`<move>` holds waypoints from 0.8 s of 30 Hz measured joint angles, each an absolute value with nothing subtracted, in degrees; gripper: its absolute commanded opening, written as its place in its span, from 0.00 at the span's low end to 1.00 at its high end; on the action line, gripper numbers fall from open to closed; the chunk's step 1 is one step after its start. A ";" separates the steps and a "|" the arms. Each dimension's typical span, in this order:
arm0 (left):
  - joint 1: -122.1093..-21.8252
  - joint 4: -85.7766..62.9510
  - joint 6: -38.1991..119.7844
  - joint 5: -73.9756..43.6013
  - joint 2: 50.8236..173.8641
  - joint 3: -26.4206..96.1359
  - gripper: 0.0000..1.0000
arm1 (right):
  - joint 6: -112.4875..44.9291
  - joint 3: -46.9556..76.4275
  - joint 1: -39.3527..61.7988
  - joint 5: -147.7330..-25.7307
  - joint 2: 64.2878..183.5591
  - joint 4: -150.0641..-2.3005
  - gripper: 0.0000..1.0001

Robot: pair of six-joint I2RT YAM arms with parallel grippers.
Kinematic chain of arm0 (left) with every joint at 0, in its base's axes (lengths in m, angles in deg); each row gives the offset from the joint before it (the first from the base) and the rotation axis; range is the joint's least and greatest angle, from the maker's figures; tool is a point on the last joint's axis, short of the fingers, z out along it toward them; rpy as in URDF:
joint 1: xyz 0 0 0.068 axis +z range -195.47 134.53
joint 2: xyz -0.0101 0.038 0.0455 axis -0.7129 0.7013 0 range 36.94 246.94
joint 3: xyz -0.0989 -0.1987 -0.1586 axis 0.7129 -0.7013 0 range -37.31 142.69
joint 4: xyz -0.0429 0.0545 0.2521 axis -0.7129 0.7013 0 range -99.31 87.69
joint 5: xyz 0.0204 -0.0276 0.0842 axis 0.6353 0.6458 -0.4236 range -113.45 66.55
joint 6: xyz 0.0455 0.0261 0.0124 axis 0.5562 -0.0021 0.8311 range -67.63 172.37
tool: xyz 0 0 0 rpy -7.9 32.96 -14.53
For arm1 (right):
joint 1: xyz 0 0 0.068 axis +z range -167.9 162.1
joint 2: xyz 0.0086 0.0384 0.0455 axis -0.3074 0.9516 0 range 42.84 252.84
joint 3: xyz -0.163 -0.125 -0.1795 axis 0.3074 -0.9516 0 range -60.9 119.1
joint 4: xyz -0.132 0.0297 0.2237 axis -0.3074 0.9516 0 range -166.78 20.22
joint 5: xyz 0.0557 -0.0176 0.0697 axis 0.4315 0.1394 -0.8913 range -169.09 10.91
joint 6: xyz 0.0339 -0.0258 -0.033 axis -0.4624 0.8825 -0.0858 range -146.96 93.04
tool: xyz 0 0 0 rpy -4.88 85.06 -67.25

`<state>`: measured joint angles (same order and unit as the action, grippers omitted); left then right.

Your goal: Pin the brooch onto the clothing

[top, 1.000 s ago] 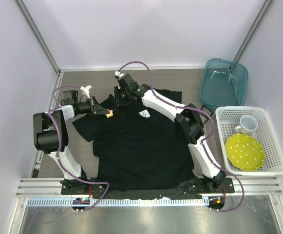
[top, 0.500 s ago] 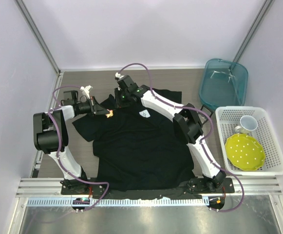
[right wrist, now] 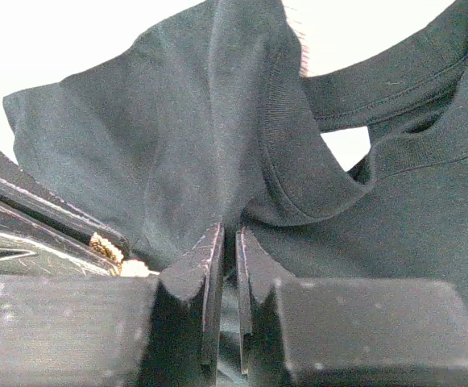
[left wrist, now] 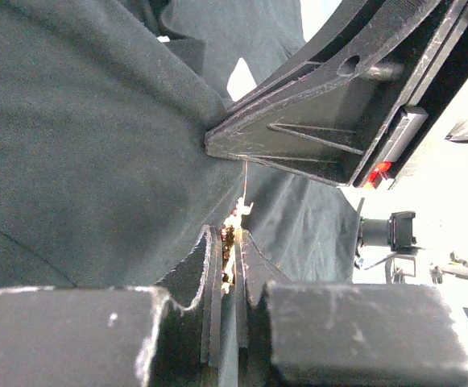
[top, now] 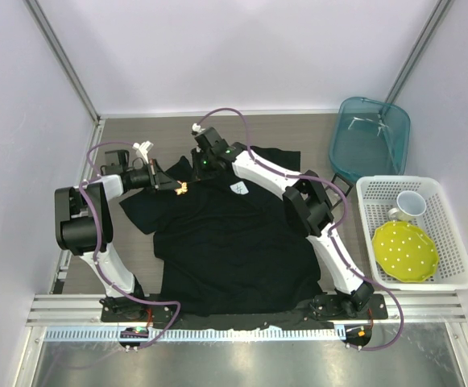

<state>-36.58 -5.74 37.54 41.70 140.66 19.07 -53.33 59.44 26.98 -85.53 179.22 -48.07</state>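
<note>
The black T-shirt (top: 234, 242) lies flat on the table with its white chest label (top: 239, 189) near the collar. My left gripper (top: 177, 188) is shut on the small golden-orange brooch (top: 182, 189) and holds it at the shirt's left shoulder. In the left wrist view the brooch (left wrist: 232, 242) sits edge-on between the jaws of the left gripper (left wrist: 230, 235), its pin pointing at the cloth (left wrist: 97, 161). My right gripper (top: 199, 172) is shut on a fold of shirt by the collar. The right wrist view shows the right gripper (right wrist: 227, 238) pinching cloth (right wrist: 209, 145), with the brooch (right wrist: 113, 254) at lower left.
A white basket (top: 451, 278) holding a yellow dotted plate (top: 405, 251) and a mug (top: 408, 206) stands at the right. A teal bin (top: 372, 137) sits behind it. Purple cables loop over both arms.
The right gripper has lowered slightly and closed on its fold of shirt. The left gripper and brooch have hardly moved.
</note>
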 measured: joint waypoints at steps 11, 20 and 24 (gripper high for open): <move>-36.63 -5.98 37.52 42.20 140.64 18.98 0.02 | -54.84 59.41 25.51 -89.83 179.24 -48.96 0.01; -36.63 -6.09 37.52 42.18 140.46 18.63 0.02 | -54.69 59.28 24.73 -90.73 179.24 -49.40 0.01; -36.63 -6.09 37.48 42.20 140.31 18.63 0.02 | -54.69 59.13 24.66 -91.08 179.24 -49.60 0.01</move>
<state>-36.63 -6.09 37.48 42.20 140.31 18.63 -54.69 59.13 24.66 -91.08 179.24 -49.60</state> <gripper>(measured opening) 0.090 0.018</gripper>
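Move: The right hand's open fingertips stand at the raised fold of the dark shirt they are to pinch, which lies right between and at most about 1 cm below them. From them the brooch is some 5 cm left and 3 cm back, at about the same height, and the white patch about 12 cm right and 3 cm back, roughly 2 cm lower. From the left hand, which holds the brooch, that fold is about 6 cm right, 3 cm ahead and 1 cm below. The shirt fold gets pinched: the right hand's fingers, part open, shut fully on it beside the brooch's pin, almost on the spot. While closing, the hand eases up about half a centimetre, then shifts forward by about as much and rolls some 5 degrees, left side rising. The left hand holds still, its fingers keeping the brooch with the pin towards the fold. ##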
